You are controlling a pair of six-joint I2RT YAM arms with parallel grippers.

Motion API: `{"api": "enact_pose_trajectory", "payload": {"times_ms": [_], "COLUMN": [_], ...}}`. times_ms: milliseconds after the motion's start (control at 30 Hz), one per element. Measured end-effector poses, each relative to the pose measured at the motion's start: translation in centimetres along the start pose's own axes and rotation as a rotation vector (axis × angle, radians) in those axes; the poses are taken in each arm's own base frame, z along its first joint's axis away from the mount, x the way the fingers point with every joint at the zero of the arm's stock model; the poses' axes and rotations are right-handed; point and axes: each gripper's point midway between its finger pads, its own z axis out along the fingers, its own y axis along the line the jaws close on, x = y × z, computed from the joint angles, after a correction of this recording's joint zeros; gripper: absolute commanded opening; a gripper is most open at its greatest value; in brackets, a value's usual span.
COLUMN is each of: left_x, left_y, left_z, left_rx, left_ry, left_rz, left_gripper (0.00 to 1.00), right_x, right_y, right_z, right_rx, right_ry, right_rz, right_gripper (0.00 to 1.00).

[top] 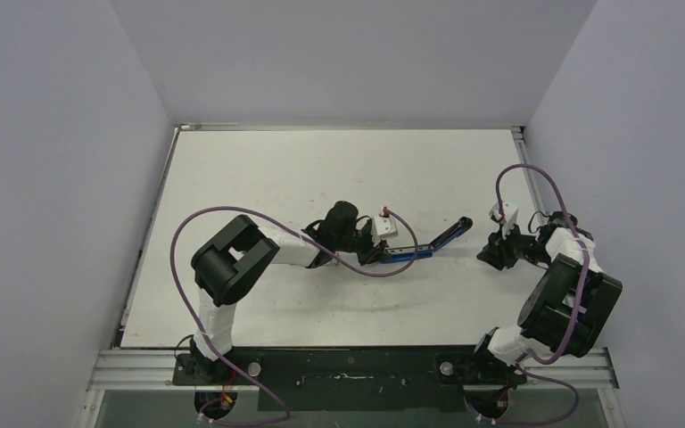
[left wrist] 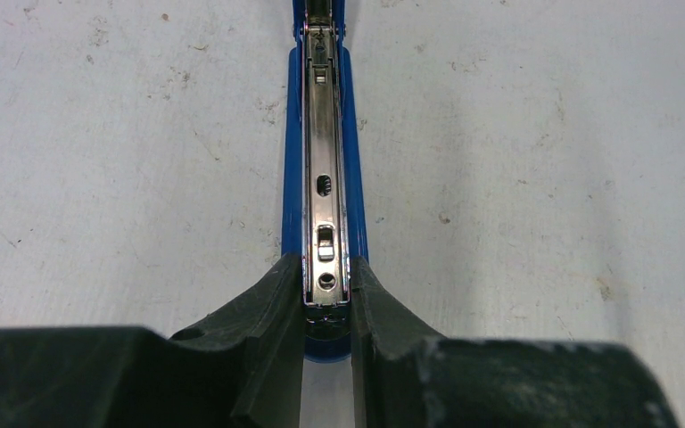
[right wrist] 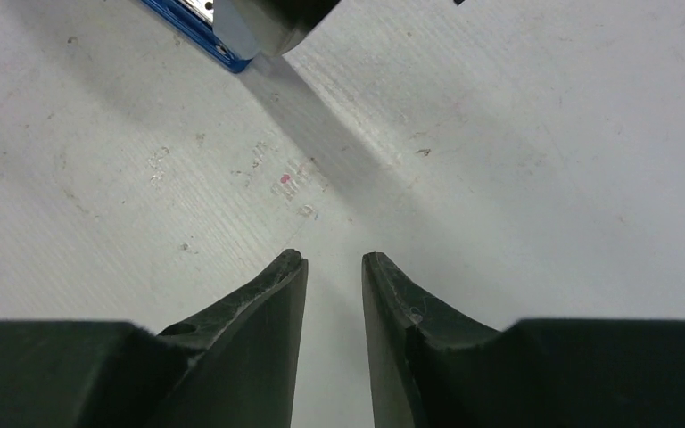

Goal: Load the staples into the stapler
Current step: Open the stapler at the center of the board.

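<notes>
The stapler (top: 410, 253) lies open in the middle of the table, its black top (top: 450, 234) swung out to the right of the blue body. In the left wrist view the silvery magazine channel (left wrist: 325, 178) runs straight away from me inside the blue body (left wrist: 291, 196). My left gripper (left wrist: 325, 267) is shut on the near end of that body, one finger (left wrist: 268, 303) on each side. My right gripper (right wrist: 334, 259) hangs just above bare table, right of the stapler, its jaws a narrow gap apart with nothing between them. The stapler's blue end (right wrist: 192, 22) shows at the top left there. The staples are out of view.
Grey walls close the white table (top: 339, 169) in on three sides. A metal rail (top: 348, 366) with both arm bases runs along the near edge. A few small marks and a pink speck (right wrist: 285, 180) lie ahead of my right gripper.
</notes>
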Motion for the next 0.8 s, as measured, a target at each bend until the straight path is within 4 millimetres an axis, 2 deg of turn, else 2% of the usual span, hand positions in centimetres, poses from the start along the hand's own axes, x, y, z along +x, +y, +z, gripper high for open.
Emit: {"api": "enact_pose_trajectory", "payload": {"times_ms": [100, 233, 333, 500, 600, 667, 733, 800], "left_x": [0.1, 0.2, 0.3, 0.3, 0.3, 0.3, 0.3, 0.3], "left_y": [0.0, 0.0, 0.1, 0.1, 0.1, 0.1, 0.1, 0.1], "left_z": [0.0, 0.1, 0.1, 0.2, 0.2, 0.2, 0.3, 0.3], "left_rx": [-0.002, -0.001, -0.002, -0.005, -0.005, -0.005, -0.006, -0.007], "left_ry": [0.001, 0.002, 0.003, 0.002, 0.001, 0.000, 0.000, -0.001], "left_rz": [0.000, -0.002, -0.003, -0.005, -0.008, -0.009, -0.011, -0.010], "left_gripper": [0.00, 0.00, 0.00, 0.00, 0.00, 0.00, 0.00, 0.00], "right_x": [0.0, -1.1, -3.3, -9.3, -13.2, -14.6, -15.1, -14.7], "right_y": [0.7, 1.5, 1.5, 2.0, 2.8, 3.1, 2.9, 2.5], "right_z": [0.0, -0.5, -1.4, -2.3, -1.6, -0.7, 0.4, 1.6], "right_rx": [-0.022, -0.034, 0.013, 0.111, 0.141, 0.144, 0.155, 0.168], "right_ry": [-0.001, -0.012, -0.027, -0.066, -0.087, -0.089, -0.071, -0.034], "right_rz": [0.016, 0.038, 0.029, -0.071, -0.126, -0.131, -0.112, -0.085], "right_gripper": [0.52, 0.64, 0.68, 0.76, 0.79, 0.79, 0.78, 0.77]}}
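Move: The stapler's raised lid cap stands about 6 cm ahead of the right hand, 6 cm to its left and a couple of centimetres above it; the hinge lies some 14 cm to that hand's left, 2 cm ahead and 4 cm below. From the left hand, which already grips the stapler's front end, the cap is roughly 19 cm to the right, 5 cm ahead and 5 cm higher. Lift the right gripper about 11 cm, after a slight draw back, and carry it some 9 cm left and a little forward, up over the stapler's raised lid, spreading the fingers wide on the way and starting to sink at the end, without touching the lid. Keep the left fingers pinched on the stapler's front end, holding it in place. ##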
